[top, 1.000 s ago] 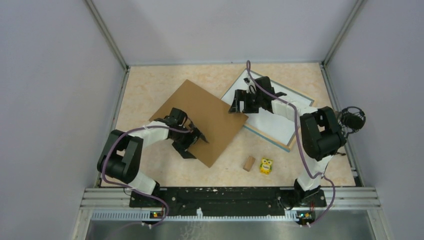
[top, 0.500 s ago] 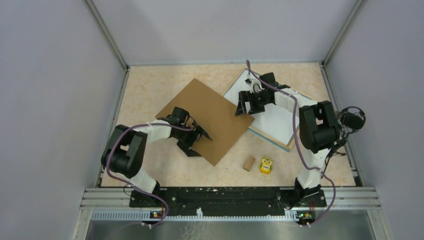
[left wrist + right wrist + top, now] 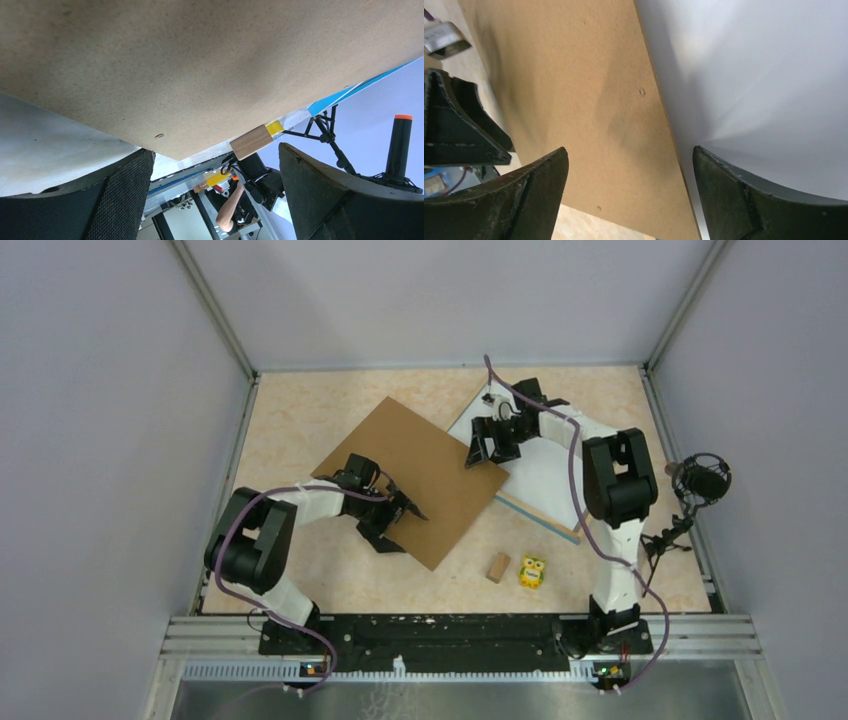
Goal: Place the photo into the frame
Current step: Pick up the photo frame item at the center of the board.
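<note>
The frame (image 3: 541, 519) lies at the right back of the table, its wood-and-blue edge showing along the near side. A blank white sheet (image 3: 548, 472) fills it; the photo's printed face is out of view. A brown backing board (image 3: 420, 465) lies in the middle, its right corner overlapping the white sheet (image 3: 764, 75). My left gripper (image 3: 394, 524) stands open at the board's near edge, one finger over the board (image 3: 200, 65), the other off its edge. My right gripper (image 3: 488, 446) is open over the board's right corner (image 3: 589, 100), holding nothing.
A small wooden block (image 3: 497, 567) and a yellow toy (image 3: 532, 572) sit near the front right. A black stand with a round head is at the table's right edge. Grey walls close in the table on three sides.
The brown board slid a little to the right, farther over the white sheet's edge. The right arm's elbow swung in toward the back and its jaws widened. The left gripper followed the board slightly.
</note>
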You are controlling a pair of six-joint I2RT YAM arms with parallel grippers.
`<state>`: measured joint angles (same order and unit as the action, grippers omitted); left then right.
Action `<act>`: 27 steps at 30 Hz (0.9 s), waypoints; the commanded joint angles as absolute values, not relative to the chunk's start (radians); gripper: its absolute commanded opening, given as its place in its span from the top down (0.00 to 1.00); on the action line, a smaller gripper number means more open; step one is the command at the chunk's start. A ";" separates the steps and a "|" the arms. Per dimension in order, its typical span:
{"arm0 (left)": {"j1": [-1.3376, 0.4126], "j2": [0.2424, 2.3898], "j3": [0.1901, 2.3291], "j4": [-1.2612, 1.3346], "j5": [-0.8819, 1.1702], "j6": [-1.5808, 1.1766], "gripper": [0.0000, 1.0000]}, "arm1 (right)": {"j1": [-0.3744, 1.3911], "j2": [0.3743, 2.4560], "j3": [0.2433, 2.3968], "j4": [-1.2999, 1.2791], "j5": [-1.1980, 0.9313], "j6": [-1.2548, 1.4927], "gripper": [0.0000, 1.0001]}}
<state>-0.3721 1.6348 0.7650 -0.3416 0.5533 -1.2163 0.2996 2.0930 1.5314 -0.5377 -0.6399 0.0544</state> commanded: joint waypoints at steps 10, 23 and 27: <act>-0.374 1.687 0.704 -0.226 0.301 -1.058 0.02 | 0.298 1.962 1.479 -0.417 -1.005 0.251 0.35; -0.374 1.553 0.618 -0.212 0.268 -0.955 0.02 | 0.325 1.637 1.141 -0.310 -1.111 0.352 0.52; -0.376 1.536 0.589 -0.188 0.289 -0.934 0.02 | 0.369 1.587 1.128 -0.370 -1.059 0.329 0.56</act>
<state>-0.3805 1.5043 0.6567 -0.2558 0.5301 -1.0519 0.3016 1.6604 1.1408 -0.2996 -1.0279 0.3344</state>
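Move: The brown board's right-hand far edge runs right under the wide-open right gripper. The board's middle lies about 15 cm left of that hand, 5 cm back and 3 cm below. The frame with its white sheet is centred some 10 cm to its right and 1 cm ahead. From the left gripper, at the board's near end, the board's middle is about 12 cm ahead, 1 cm left and 2 cm lower; the wooden block is 17 cm right and 7 cm back. Hook the right gripper's outer finger under the brown board's edge and lever it up about 11 cm, then sweep back some 10 cm towards the left hand. Meanwhile swing the fingertips up roughly 25 degrees and close to about half open, with the edge between the fingers. Keep the open left gripper low against the board's lower-left edge near its near corner, twisting it only slightly. ##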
